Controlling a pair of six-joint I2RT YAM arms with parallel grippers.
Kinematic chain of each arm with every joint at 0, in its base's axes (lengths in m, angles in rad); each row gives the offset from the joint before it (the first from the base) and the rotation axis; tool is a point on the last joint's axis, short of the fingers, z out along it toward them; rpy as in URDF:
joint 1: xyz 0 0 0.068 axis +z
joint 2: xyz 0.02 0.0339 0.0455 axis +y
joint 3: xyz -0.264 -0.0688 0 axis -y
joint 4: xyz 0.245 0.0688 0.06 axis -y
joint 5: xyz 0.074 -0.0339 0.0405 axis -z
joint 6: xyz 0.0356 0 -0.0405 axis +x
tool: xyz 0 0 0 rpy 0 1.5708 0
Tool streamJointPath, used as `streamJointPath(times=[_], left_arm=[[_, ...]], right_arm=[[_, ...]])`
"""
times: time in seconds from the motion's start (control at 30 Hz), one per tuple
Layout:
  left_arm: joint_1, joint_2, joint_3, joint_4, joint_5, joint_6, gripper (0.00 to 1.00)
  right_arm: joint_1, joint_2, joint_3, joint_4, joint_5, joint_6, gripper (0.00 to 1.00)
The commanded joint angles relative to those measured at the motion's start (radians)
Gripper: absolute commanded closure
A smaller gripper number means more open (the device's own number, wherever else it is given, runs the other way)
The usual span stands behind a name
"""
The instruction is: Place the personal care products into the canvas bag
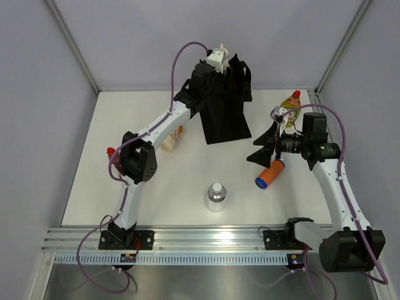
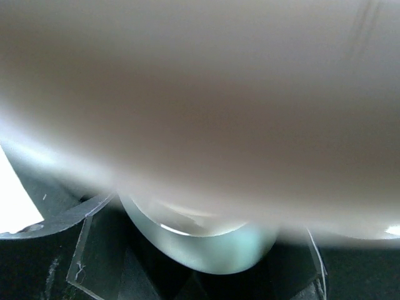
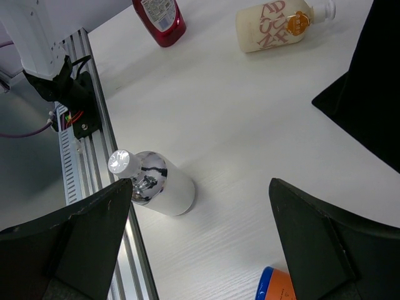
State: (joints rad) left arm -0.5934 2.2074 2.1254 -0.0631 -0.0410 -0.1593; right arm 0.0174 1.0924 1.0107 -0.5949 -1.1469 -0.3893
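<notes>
The black canvas bag stands upright at the back of the table. My left gripper is at its mouth, shut on a grey-green bottle with a beige cap that fills the left wrist view in a blur. My right gripper hangs open and empty over the table, right of the bag. Just below it lies an orange blue-capped bottle. A white-and-silver, white-capped bottle stands near the front. A cream bottle lies left of the bag.
A yellow-green red-capped bottle stands at the back right, behind my right arm. A red bottle sits at the left edge, partly hidden by my left arm. The metal rail runs along the table's front edge.
</notes>
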Motion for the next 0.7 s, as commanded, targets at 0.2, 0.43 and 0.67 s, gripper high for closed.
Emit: streamJointPath(times=[0.2, 0.43, 0.67], left_arm=[[0.009, -0.014, -0.028, 0.189, 0.072, 0.058, 0.53], [0.007, -0.021, -0.032, 0.178, 0.064, 0.026, 0.08], [0.007, -0.048, -0.018, 0.158, 0.089, 0.021, 0.01]], right_arm=[[-0.007, 0.007, -0.001, 0.03, -0.04, -0.011, 0.0], [-0.007, 0.011, -0.003, 0.03, -0.037, -0.014, 0.0], [-0.007, 0.009, -0.003, 0.027, -0.037, -0.016, 0.0]])
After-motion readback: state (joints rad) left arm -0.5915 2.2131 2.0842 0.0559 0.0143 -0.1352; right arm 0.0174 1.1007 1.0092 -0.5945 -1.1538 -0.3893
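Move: The left hand still holds the green bottle at the canvas bag's mouth, the bag's middle about 3 cm ahead, 2 cm right and 14 cm below. From that hand, the yellow bottle stands some 28 cm right and 3 cm back, 18 cm lower; the lotion bottle lies roughly 22 cm left and 12 cm back, 25 cm lower. From the idle right hand, the bag is about 28 cm ahead, 10 cm left and 12 cm below. Barely shifting, the left hand sinks about 1 cm at the bag's mouth, then opens, letting go of the green bottle. ##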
